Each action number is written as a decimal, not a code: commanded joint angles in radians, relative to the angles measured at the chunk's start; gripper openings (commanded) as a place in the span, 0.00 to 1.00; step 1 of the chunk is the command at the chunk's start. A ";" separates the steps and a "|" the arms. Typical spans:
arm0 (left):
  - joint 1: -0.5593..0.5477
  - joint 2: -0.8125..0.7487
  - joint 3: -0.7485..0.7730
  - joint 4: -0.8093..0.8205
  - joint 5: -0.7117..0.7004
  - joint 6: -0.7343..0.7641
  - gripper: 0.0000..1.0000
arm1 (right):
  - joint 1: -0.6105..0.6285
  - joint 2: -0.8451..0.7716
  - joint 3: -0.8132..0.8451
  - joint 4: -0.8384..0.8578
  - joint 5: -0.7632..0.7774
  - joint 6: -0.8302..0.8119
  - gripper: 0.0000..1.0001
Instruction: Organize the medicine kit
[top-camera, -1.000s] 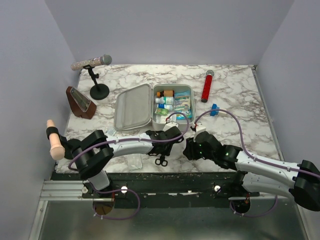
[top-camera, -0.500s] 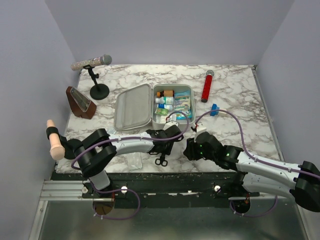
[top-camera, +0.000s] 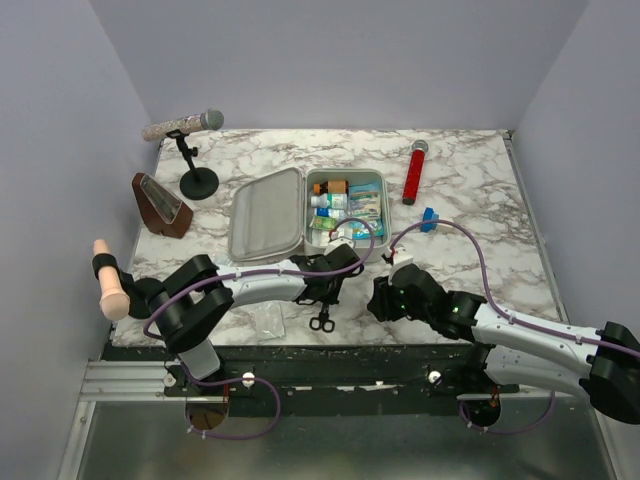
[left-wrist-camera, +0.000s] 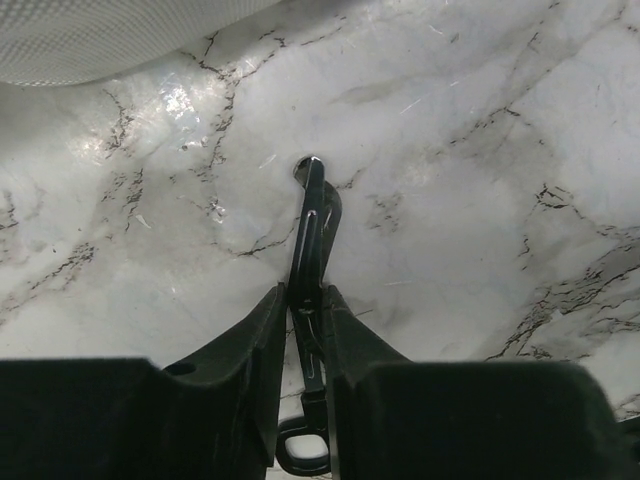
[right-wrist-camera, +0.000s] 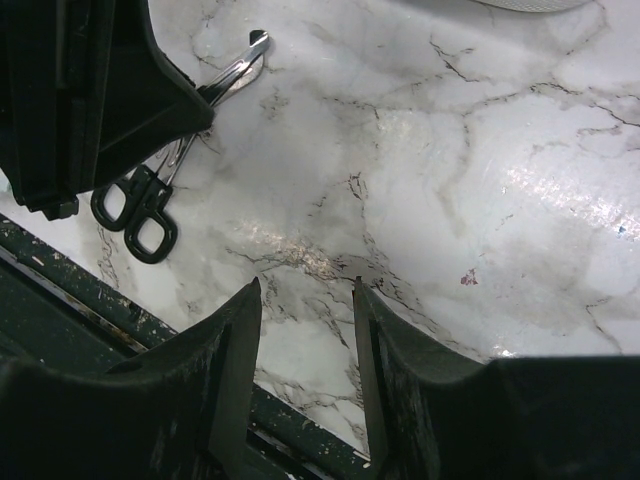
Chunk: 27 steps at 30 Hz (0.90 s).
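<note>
The medicine kit (top-camera: 383, 180) lies open at the middle of the marble table, its base full of small bottles and packets and its grey lid (top-camera: 267, 213) flat to the left. Black-handled scissors (top-camera: 321, 320) lie near the front edge. My left gripper (top-camera: 326, 297) is down over them. In the left wrist view its fingers (left-wrist-camera: 270, 320) press on both sides of the closed scissors (left-wrist-camera: 312, 225), with the handle loop between the finger bases. My right gripper (top-camera: 381, 299) hovers open just right of them, with only bare marble between its fingers (right-wrist-camera: 240, 330); the scissors (right-wrist-camera: 150, 210) show at its upper left.
A red cylinder (top-camera: 415, 173) and a small blue item (top-camera: 429, 219) lie right of the kit. A microphone on a stand (top-camera: 186, 128) and a brown wedge (top-camera: 160, 205) stand at the back left. A clear plastic packet (top-camera: 268, 318) lies left of the scissors, by the table's front edge (top-camera: 330, 345).
My left gripper has come down slightly over the scissors and its fingers have narrowed onto the blades. The right arm has stayed still.
</note>
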 joint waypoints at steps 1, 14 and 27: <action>0.000 0.043 -0.002 -0.016 0.013 0.016 0.22 | 0.004 0.003 -0.010 -0.004 0.017 0.010 0.51; 0.000 -0.022 0.029 -0.059 -0.008 0.020 0.02 | 0.004 0.003 0.003 -0.004 0.017 0.005 0.51; -0.001 -0.078 0.058 -0.110 -0.036 0.018 0.00 | 0.004 0.010 0.010 -0.002 0.017 -0.001 0.51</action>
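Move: The scissors lie right between the left hand's open fingertips: their middle is about 2 cm nearer the robot and 1 cm left of that hand, some 1 cm lower, with the handles towards the base and the blades pointing out. From there the medicine kit's open box is centred roughly 20 cm ahead and 3 cm right, and the clear bag lies 14 cm left and 4 cm back. From the idle right hand, the scissors are about 11 cm left, 1 cm ahead and 6 cm down. The left hand stays in place down at the table while its fingers, about a third open, close until nearly shut and pinch the scissors near the pivot. With the grip kept and the fingers still pointing steeply down, it then starts to rise, gaining about 1.5 cm and easing less than 1 cm to the left, the wrist hardly turning. ##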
